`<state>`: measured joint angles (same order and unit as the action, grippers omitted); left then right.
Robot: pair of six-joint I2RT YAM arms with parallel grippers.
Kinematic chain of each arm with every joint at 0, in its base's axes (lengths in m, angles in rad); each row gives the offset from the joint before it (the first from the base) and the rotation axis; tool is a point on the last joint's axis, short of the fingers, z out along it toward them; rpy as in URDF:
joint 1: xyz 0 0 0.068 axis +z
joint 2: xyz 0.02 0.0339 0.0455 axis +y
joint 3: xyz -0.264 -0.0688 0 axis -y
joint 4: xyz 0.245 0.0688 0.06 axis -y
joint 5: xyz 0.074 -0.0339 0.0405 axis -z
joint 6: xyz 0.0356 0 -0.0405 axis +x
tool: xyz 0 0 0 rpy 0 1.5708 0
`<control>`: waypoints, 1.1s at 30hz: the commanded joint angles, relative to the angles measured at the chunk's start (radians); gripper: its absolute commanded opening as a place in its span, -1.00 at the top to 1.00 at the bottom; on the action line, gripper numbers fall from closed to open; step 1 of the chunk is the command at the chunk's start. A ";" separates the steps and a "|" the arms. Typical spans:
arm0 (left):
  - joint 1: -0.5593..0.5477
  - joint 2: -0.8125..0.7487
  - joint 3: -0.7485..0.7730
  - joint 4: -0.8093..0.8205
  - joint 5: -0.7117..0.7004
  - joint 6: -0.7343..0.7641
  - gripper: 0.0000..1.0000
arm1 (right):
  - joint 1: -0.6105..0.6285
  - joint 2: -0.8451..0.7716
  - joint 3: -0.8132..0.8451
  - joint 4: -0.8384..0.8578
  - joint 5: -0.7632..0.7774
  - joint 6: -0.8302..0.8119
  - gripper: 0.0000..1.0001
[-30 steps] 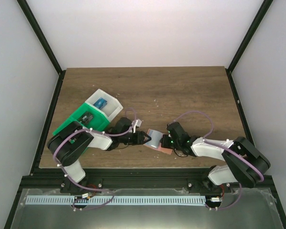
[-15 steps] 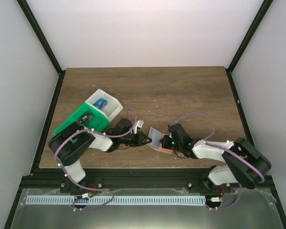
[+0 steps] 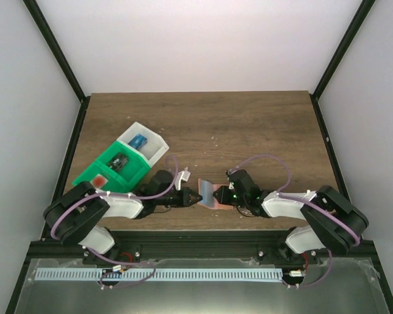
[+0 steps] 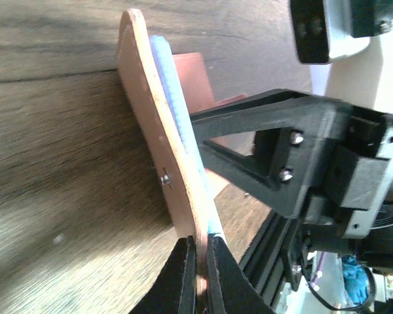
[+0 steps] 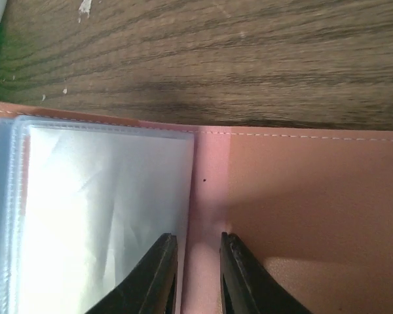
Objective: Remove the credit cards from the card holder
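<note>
The card holder [image 3: 211, 194] lies near the table's front edge between both grippers. Its left flap [image 4: 158, 140] stands upright, salmon outside and light blue inside. My left gripper [image 4: 200, 261] is shut on that flap's edge. My right gripper [image 5: 198, 245] is over the holder's inside with its jaws a little apart, straddling the pink centre fold [image 5: 209, 196]. Clear sleeves [image 5: 105, 209] to the left of the fold show no card. A blue credit card [image 3: 139, 141] lies in the white tray. A dark one [image 3: 121, 161] and a red one [image 3: 101, 178] lie in the green tray.
The green tray [image 3: 111, 171] and the white tray [image 3: 152, 145] sit together at the left, just behind my left arm. The table's black front rail [image 3: 203, 235] runs close in front of the holder. Bare wood stretches across the back and right.
My left gripper has closed on the holder's left flap and raised it upright, with the arm swinging nearer the front. The right jaws have parted slightly.
</note>
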<state>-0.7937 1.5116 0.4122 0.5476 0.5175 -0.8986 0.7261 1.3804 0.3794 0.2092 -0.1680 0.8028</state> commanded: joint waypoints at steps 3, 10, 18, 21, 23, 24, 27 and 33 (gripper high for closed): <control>-0.008 -0.037 -0.079 0.075 -0.052 -0.011 1.00 | 0.042 0.039 0.025 0.008 -0.018 0.030 0.58; -0.012 -0.096 -0.092 -0.009 -0.106 0.038 1.00 | 0.046 -0.095 -0.016 0.021 -0.079 0.024 0.29; -0.010 -0.099 -0.106 0.010 -0.112 0.059 1.00 | 0.070 -0.090 0.068 -0.093 -0.065 0.044 -0.20; -0.011 -0.105 -0.103 -0.008 -0.116 0.074 1.00 | 0.071 -0.054 0.104 -0.109 -0.077 0.035 -0.33; -0.011 -0.106 -0.102 -0.016 -0.116 0.083 1.00 | 0.072 -0.028 0.118 -0.115 -0.079 0.032 -0.36; -0.012 -0.106 -0.103 -0.018 -0.118 0.085 1.00 | 0.072 -0.017 0.119 -0.109 -0.087 0.031 -0.37; -0.012 -0.108 -0.115 -0.018 -0.129 0.079 1.00 | 0.072 0.021 0.114 -0.060 -0.145 0.031 -0.38; -0.012 -0.093 -0.119 -0.014 -0.130 0.080 1.00 | 0.073 0.075 0.127 -0.058 -0.155 0.021 -0.43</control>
<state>-0.8005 1.4216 0.3019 0.5259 0.3962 -0.8368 0.7891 1.4258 0.4808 0.1558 -0.3054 0.8352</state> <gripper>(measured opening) 0.040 0.713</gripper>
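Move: The left gripper already pinches the raised left cover of the card holder; the clear card sleeves lie about 2 cm to its right, 1 cm ahead and 3 cm below. From the right gripper, low over the spine, the sleeves' middle is some 4 cm to the left, level in depth and about 1 cm down. The holder's right cover centres 4 cm to that gripper's right, level in depth, 2 cm down. Raise the right gripper some 3 cm off the spine, drawing it back 2 cm and carrying it left about 4 cm over the card sleeves; open its fingers wide on the way and sink a little at the end so they straddle the sleeves. Meanwhile keep the left gripper shut on the left cover and pull it left about 3 cm while lowering it 2 cm. ##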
